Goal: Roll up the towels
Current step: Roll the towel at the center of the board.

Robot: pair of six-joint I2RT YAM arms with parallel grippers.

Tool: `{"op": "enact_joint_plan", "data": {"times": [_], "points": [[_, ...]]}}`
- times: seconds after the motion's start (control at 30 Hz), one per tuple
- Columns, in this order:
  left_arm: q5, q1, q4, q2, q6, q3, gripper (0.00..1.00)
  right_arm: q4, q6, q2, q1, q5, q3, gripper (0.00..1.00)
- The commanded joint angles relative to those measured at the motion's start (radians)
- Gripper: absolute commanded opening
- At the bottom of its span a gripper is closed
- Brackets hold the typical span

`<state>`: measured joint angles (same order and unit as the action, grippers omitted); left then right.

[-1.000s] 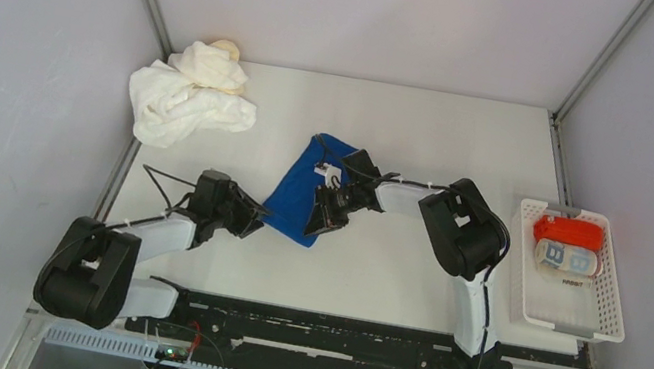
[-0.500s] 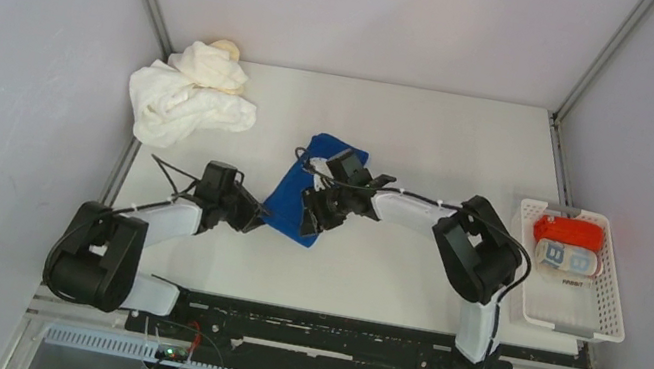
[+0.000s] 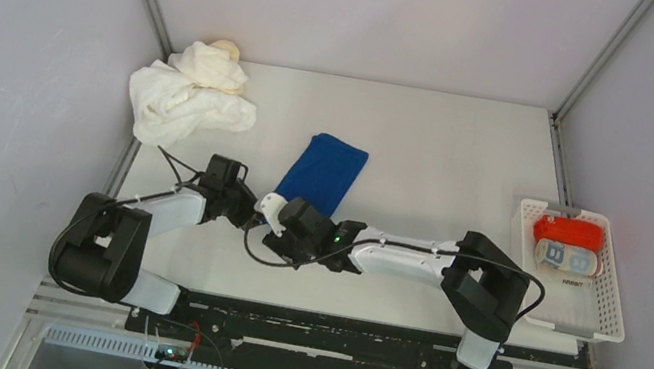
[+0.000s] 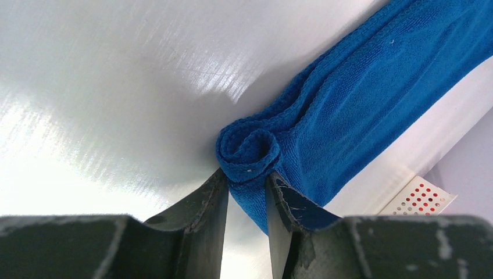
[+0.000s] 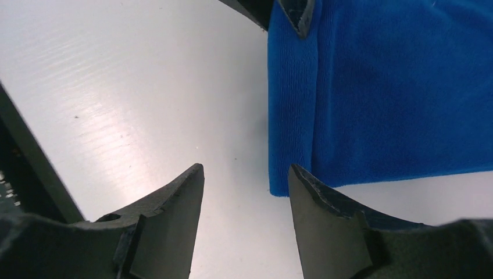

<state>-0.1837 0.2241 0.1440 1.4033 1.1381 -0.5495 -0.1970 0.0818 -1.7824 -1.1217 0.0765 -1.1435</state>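
A royal blue towel [image 3: 323,172] lies folded lengthwise in the middle of the table, running away from me. Its near end is curled into a small roll [image 4: 250,152]. My left gripper [image 3: 254,209] [image 4: 245,174] is shut on that rolled end, one finger on each side. My right gripper [image 3: 283,228] [image 5: 244,168] hovers low just off the towel's near corner [image 5: 290,174], open, with only bare table between its fingers. A left fingertip [image 5: 296,14] shows at the top of the right wrist view. White and cream towels [image 3: 191,100] lie heaped at the back left.
A white slatted basket [image 3: 611,306] stands at the right edge, holding a rolled red towel [image 3: 571,231] and a rolled light-blue patterned one [image 3: 566,257]. Grey walls close in the table on three sides.
My right gripper opened, let go of the blue towel and drew back toward the near left. The towel now lies flat and uncovered. The left gripper stays closed on its near end.
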Motion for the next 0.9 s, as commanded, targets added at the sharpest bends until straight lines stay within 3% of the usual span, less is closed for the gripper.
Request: {"op": "enact_joint_plan", "data": {"times": [0.0, 0.47, 0.7, 0.87], "points": [[0.072, 0.0, 0.116, 0.031, -0.057, -0.007, 0.35, 0.095, 0.131, -0.031, -0.05, 0.217, 0.0, 0.56], [0.068, 0.002, 0.133, 0.045, -0.066, -0.024, 0.35, 0.171, 0.323, -0.191, -0.158, 0.434, 0.014, 0.51], [0.068, 0.002, 0.147, 0.051, -0.07, -0.032, 0.36, 0.175, 0.367, -0.24, -0.182, 0.466, 0.014, 0.39], [0.066, 0.001, 0.151, 0.048, -0.07, -0.035, 0.36, 0.152, 0.348, -0.221, -0.169, 0.418, 0.014, 0.23]]}}
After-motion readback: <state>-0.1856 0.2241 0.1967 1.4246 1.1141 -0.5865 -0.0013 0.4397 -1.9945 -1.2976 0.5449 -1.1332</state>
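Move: Straddling the spot above the right end of the blue towel's rolled near edge, the open right hand has that end about 4 cm below it, 1 cm ahead and 1 cm to the left. The left gripper, clasping the roll's left end, is some 7 cm ahead, 8 cm left and 4 cm lower; the flat towel body's middle lies 15 cm ahead, 2 cm right and 6 cm down. From the left hand, the roll's right end lies 5 cm back, 8 cm right, about level. Sinking about 4 cm and easing slightly forward, the right hand comes down over the roll's right end while its wrist turns some 35 degrees, swinging the fingers from a mostly leftward to a mostly forward slant. Its fingers then close to about half their gap and pinch the rolled cloth just short of the end; the left hand stays put and keeps its grip on the left end. ##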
